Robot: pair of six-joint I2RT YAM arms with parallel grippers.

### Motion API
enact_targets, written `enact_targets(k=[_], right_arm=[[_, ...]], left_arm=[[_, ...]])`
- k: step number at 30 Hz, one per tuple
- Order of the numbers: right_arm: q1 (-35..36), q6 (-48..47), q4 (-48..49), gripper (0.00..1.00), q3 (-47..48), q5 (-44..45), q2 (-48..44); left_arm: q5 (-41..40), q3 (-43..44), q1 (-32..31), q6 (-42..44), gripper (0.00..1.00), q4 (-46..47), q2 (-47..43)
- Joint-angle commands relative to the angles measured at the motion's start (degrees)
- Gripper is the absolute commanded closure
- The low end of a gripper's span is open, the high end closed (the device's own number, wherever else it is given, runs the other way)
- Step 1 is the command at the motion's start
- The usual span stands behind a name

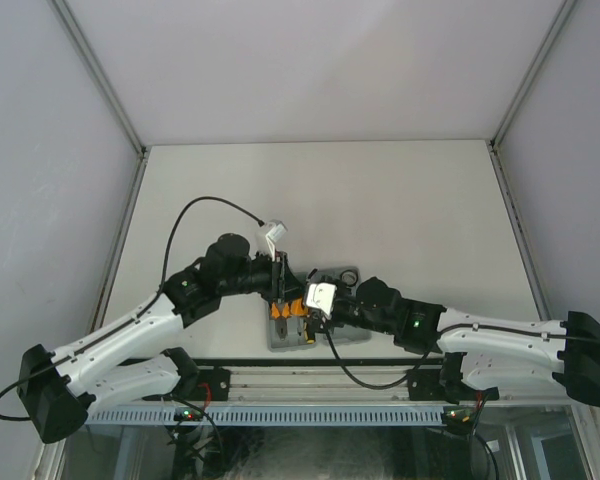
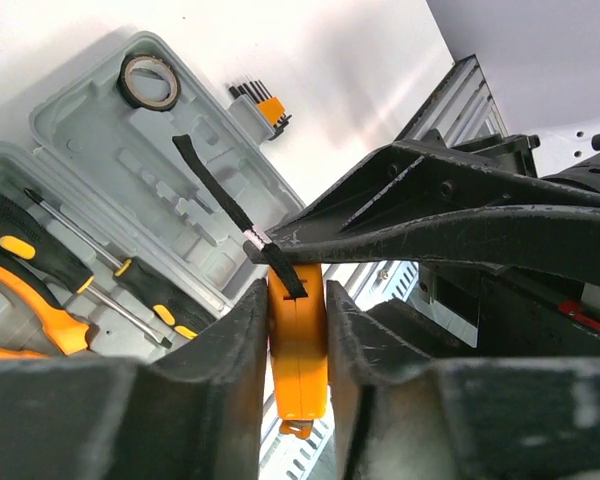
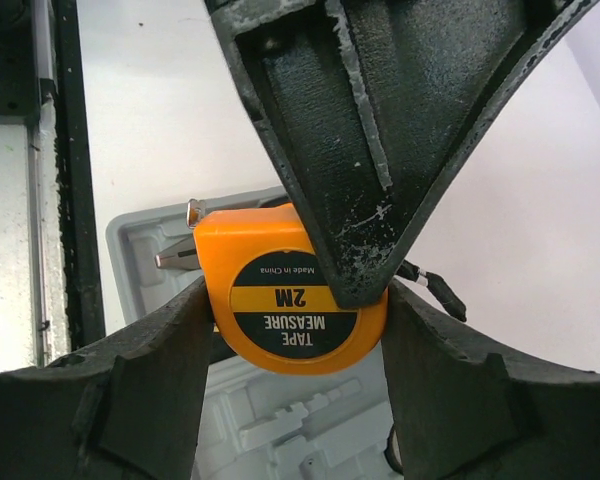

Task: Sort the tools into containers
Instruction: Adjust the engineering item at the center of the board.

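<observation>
The round orange tape measure (image 2: 298, 350) hangs edge-on over the open grey case (image 2: 100, 130), with my left gripper (image 2: 296, 300) shut on its flat faces. My right gripper (image 3: 297, 295) is closed round the rim of the tape measure (image 3: 280, 290), both fingers touching it. A left finger (image 3: 380, 120) covers part of the label. Two screwdrivers (image 2: 40, 250) and the orange-handled pliers (image 2: 40, 310) lie in the case's tray. The dark ring (image 2: 148, 82) sits in a corner of the lid. The bit set (image 2: 260, 105) lies on the table beside the lid.
The tape measure's black strap (image 2: 215, 185) trails over the lid. In the top view both grippers meet above the case (image 1: 350, 335), which sits at the table's near edge by the arm bases. White walls enclose the table.
</observation>
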Motion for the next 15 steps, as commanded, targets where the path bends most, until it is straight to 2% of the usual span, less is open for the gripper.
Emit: enact_targets(k=[1,6,11,15], right_arm=[[0.6,6.4,1.6,0.69,3.0,1.3,-0.4],[1.2,9.8,-2.2,0.74,3.0,4.6,-1.5],[1.9,14.7,-7.3,0.78,3.0,8.4,-3.4],[2.9,24.9,-13.4,0.86,3.0,14.5,-7.0]], left_arm=[[-2.3,3.6,-0.3,1.1,0.64,1.1,-2.0],[-4.3,4.0,-0.3,1.0,0.45,0.5,-3.7],[-7.5,5.0,-0.2,1.0,0.41,-2.3,-4.9],[-13.1,3.4,0.4,0.3,0.39,-3.6,-7.1]])
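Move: Between the two sets of fingers, both still on it, the orange tape measure sits about 2 cm left of the right hand point, at its height; it is about 2 cm right of and 2 cm below the left one. From the right hand, the grey case's empty right half lies some 6 cm ahead, 6 cm right, its tool-filled left half about 4 cm ahead, 7 cm left, and the black tape roll 13 cm ahead, 8 cm right, all some 14 cm below. Opening its fingers from the tape measure, the left hand lets go and backs off up, to its left and forward, about 2.5 cm in all. The right hand keeps its pinch on the body and carries it right, sinking a little, about 2.5 cm, while its forward side rolls down and it swings clockwise, some 15 degrees of turn altogether. ##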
